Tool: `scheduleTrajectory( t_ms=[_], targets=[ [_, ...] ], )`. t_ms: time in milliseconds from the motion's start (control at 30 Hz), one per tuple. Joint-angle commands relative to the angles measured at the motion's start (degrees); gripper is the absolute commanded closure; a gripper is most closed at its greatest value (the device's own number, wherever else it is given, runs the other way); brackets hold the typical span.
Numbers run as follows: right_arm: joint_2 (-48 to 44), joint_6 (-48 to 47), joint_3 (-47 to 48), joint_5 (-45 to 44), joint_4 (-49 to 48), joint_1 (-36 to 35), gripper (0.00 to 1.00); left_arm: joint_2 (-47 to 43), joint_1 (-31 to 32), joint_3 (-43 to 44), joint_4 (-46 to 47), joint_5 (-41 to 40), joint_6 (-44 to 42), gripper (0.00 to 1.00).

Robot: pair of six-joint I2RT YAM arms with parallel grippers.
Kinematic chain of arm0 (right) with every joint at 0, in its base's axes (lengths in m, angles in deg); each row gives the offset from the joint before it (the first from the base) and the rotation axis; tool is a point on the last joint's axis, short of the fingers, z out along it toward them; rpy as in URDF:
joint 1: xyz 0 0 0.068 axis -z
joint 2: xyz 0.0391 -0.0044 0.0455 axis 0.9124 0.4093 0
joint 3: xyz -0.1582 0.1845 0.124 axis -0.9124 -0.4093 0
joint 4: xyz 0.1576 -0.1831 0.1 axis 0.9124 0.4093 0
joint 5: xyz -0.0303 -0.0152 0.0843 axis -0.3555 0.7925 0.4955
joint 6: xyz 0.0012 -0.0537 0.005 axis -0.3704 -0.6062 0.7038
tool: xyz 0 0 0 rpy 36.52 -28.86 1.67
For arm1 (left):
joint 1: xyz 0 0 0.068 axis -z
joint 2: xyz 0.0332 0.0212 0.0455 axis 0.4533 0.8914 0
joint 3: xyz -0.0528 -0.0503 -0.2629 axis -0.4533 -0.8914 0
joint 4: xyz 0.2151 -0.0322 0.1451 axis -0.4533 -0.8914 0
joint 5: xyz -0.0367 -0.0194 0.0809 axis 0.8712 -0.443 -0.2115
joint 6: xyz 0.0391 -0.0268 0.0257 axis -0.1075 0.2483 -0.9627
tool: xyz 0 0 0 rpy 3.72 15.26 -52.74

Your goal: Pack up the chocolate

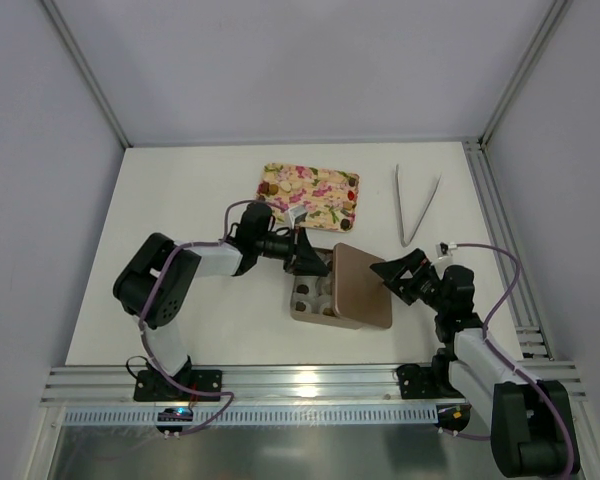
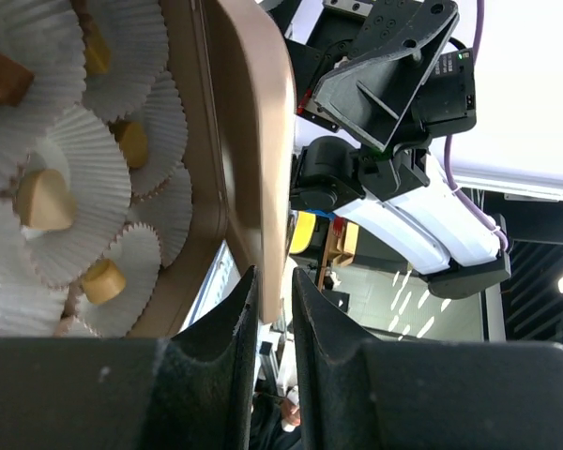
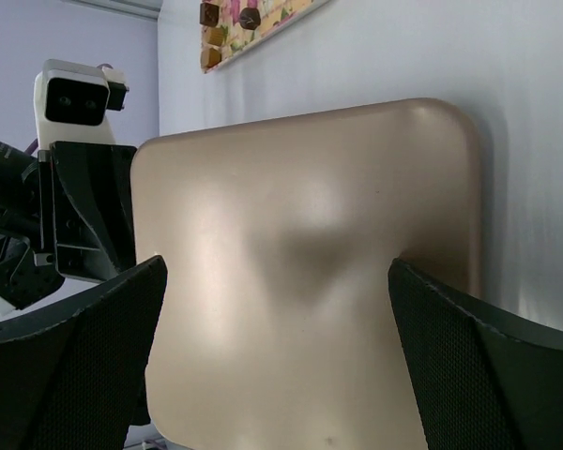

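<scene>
A brown box [image 1: 302, 312] sits mid-table with chocolate [image 2: 45, 199] pieces, golden-tan and dark brown, in white paper cups [image 2: 84, 178]. Its tan lid [image 1: 365, 285] covers the right part of the box and leaves the left cups showing. My left gripper [image 1: 320, 262] straddles the lid's left rim [image 2: 263, 187]. Its jaws [image 2: 274, 272] stand slightly apart, with a sliver of gap beside the rim. My right gripper [image 1: 388, 275] stands wide open at the lid's right side. In the right wrist view the lid [image 3: 310, 281] fills the space ahead of those jaws [image 3: 277, 265], untouched.
A pink-and-cream floral tray [image 1: 310, 192] lies behind the box with a few chocolate pieces [image 3: 209, 14] on it. Metal tongs [image 1: 417, 205] lie at the back right. Enclosure walls and a rail frame the table.
</scene>
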Motion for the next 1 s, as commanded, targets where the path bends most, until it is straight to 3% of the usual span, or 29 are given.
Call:
scheduleTrajectory(
  t_ms=[0,200,700,967],
  targets=[
    [1.65,-2.84,-0.93,-1.95,-1.68,-0.64,0.0,0.8,-0.68,0.07,1.06,0.75,-1.24,0.81],
    [3.94,-5.03,-1.2,-3.44,-2.04,-1.43,0.0,-0.08,-0.85,2.09,-8.59,-1.1,-7.38,0.8],
    [0.42,-7.14,2.14,-4.32,4.38,-1.43,0.0,-5.09,-1.82,8.24,-31.6,-6.01,-20.74,0.48],
    [0.42,-6.88,2.4,-4.24,4.12,-1.51,0.0,-3.51,-1.56,9.39,-36.38,-8.83,-24.7,0.48]
  ],
)
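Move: The lid hangs tilted, its left edge still between the left fingers. Its middle lies about 9 cm to the right of the left hand, 3 cm back and 4 cm lower. The chocolate box sits some 10 cm below that hand, only about 2 cm back. From the right hand the lid's middle is roughly 5 cm left and 4 cm back, near its own height; the tweezers lie about 21 cm ahead, 7 cm right and 7 cm lower. The lid is let down at both sides over the right part of the box. The left hand sinks about 3 cm, with a brief lift midway, drifts 2.5 cm left and tips its fingers some 15 degrees further down while they open around the left edge. The right hand, jaws still wide, drops about 2 cm at the lid's right side, then stays there, seeming to bear on it. ##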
